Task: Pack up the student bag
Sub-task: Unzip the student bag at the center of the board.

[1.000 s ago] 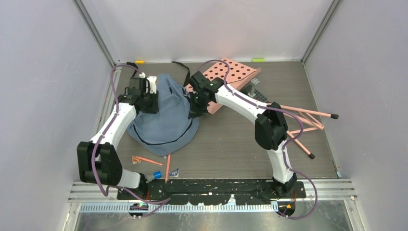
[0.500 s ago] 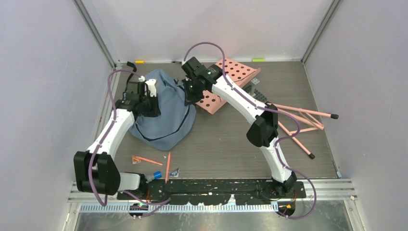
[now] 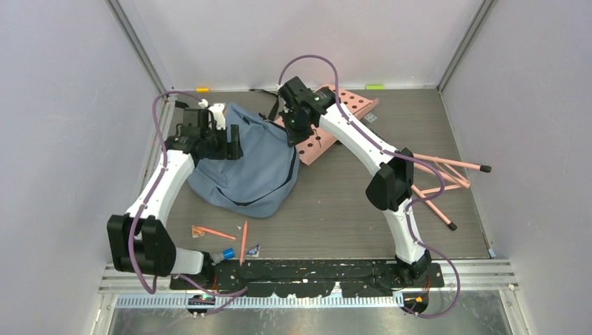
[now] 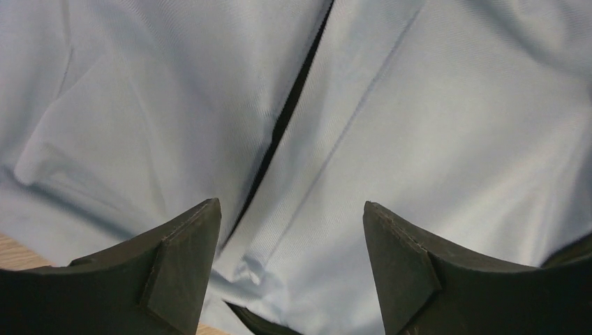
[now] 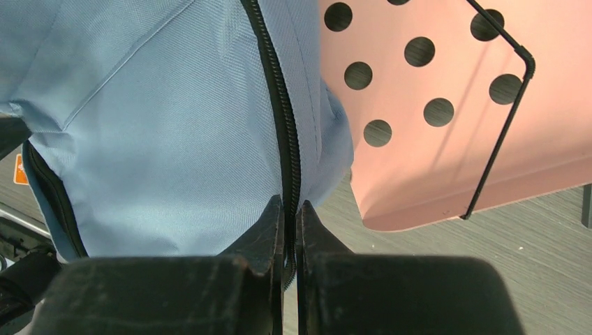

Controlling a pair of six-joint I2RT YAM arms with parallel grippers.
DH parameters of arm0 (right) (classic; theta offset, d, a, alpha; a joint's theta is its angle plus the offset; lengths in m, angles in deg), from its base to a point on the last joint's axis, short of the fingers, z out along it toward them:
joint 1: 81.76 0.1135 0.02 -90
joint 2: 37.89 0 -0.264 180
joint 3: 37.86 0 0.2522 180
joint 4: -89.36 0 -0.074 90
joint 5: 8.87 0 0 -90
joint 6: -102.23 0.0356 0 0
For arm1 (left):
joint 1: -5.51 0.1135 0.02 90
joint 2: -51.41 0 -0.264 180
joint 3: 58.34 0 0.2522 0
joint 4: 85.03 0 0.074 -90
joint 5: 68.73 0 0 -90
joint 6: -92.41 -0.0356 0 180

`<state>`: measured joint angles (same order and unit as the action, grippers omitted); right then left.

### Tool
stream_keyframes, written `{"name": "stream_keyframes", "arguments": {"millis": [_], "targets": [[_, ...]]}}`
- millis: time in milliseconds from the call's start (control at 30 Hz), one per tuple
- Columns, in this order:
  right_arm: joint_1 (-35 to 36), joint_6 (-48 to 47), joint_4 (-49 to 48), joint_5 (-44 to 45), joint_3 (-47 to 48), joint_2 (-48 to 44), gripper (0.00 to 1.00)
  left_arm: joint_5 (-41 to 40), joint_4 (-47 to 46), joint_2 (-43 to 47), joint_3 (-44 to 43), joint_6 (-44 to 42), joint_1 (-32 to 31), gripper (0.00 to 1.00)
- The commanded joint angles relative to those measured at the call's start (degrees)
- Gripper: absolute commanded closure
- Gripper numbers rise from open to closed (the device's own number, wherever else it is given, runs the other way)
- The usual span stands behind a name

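Observation:
The dusty-blue student bag [image 3: 244,171] lies at the left middle of the table, with its black zipper edging facing right. My right gripper [image 3: 297,131] is shut on that zipper edge [image 5: 283,125] at the bag's right upper side and holds it pulled up; its jaws [image 5: 291,213] pinch the black teeth. My left gripper [image 3: 227,148] is at the bag's upper left. In the left wrist view its fingers [image 4: 183,269] stand wide apart, with blue bag fabric [image 4: 391,118] and a black seam just beyond them.
The pink perforated board [image 3: 340,112] lies tilted just right of the bag and also shows in the right wrist view [image 5: 454,105]. Several pink rods [image 3: 447,183] lie at the right. Pencils [image 3: 243,241] and small items [image 3: 227,253] lie near the front left.
My right gripper has moved back and to the right with the zipper edge in it, stretching the bag rightward. My left gripper has shifted slightly right along the bag's top.

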<state>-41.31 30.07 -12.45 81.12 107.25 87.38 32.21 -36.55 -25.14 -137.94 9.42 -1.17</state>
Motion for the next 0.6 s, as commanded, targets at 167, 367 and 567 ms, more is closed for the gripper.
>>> {"name": "stream_keyframes", "arguments": {"millis": [167,367,567], "targets": [[-2.19,-2.64,-1.83,3.34,0.73,-7.96,1.00,5.90,-3.59,-5.04,0.02,-1.93,-0.08,0.53],[-2.59,-3.54,-2.79,4.21,0.38,-7.79,1.00,7.95,-4.49,-3.05,4.56,0.96,-3.60,0.85],[-2.74,-4.60,-3.68,5.22,-0.62,-7.61,1.00,7.44,-4.53,2.13,9.85,5.39,-8.03,1.00]]}}
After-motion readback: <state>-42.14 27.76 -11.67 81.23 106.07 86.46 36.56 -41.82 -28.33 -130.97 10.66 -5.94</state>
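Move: The cloth edge beside the student bag's black pocket slit lies about 5 cm below the left hand, some 2 cm to its right and about level fore and aft. The bag's main zip, near stretch, is roughly 11 cm back and 10 cm lower, straight behind. From the right hand, which still pinches the main zip, that pocket edge is about 14 cm left, 4 cm back and 5 cm lower; the pink board's middle lies about 9 cm ahead and 9 cm right of it. Down first, by about 3 cm with the fingers wide, the left hand dips onto the student bag beside the pocket slit; then it shuts its fingers as it sweeps some 4 cm right and a little back, still sinking, and ends pinching the cloth edge next to the slit. The right hand keeps its grip on the main zip, drifting about 1 cm right. ##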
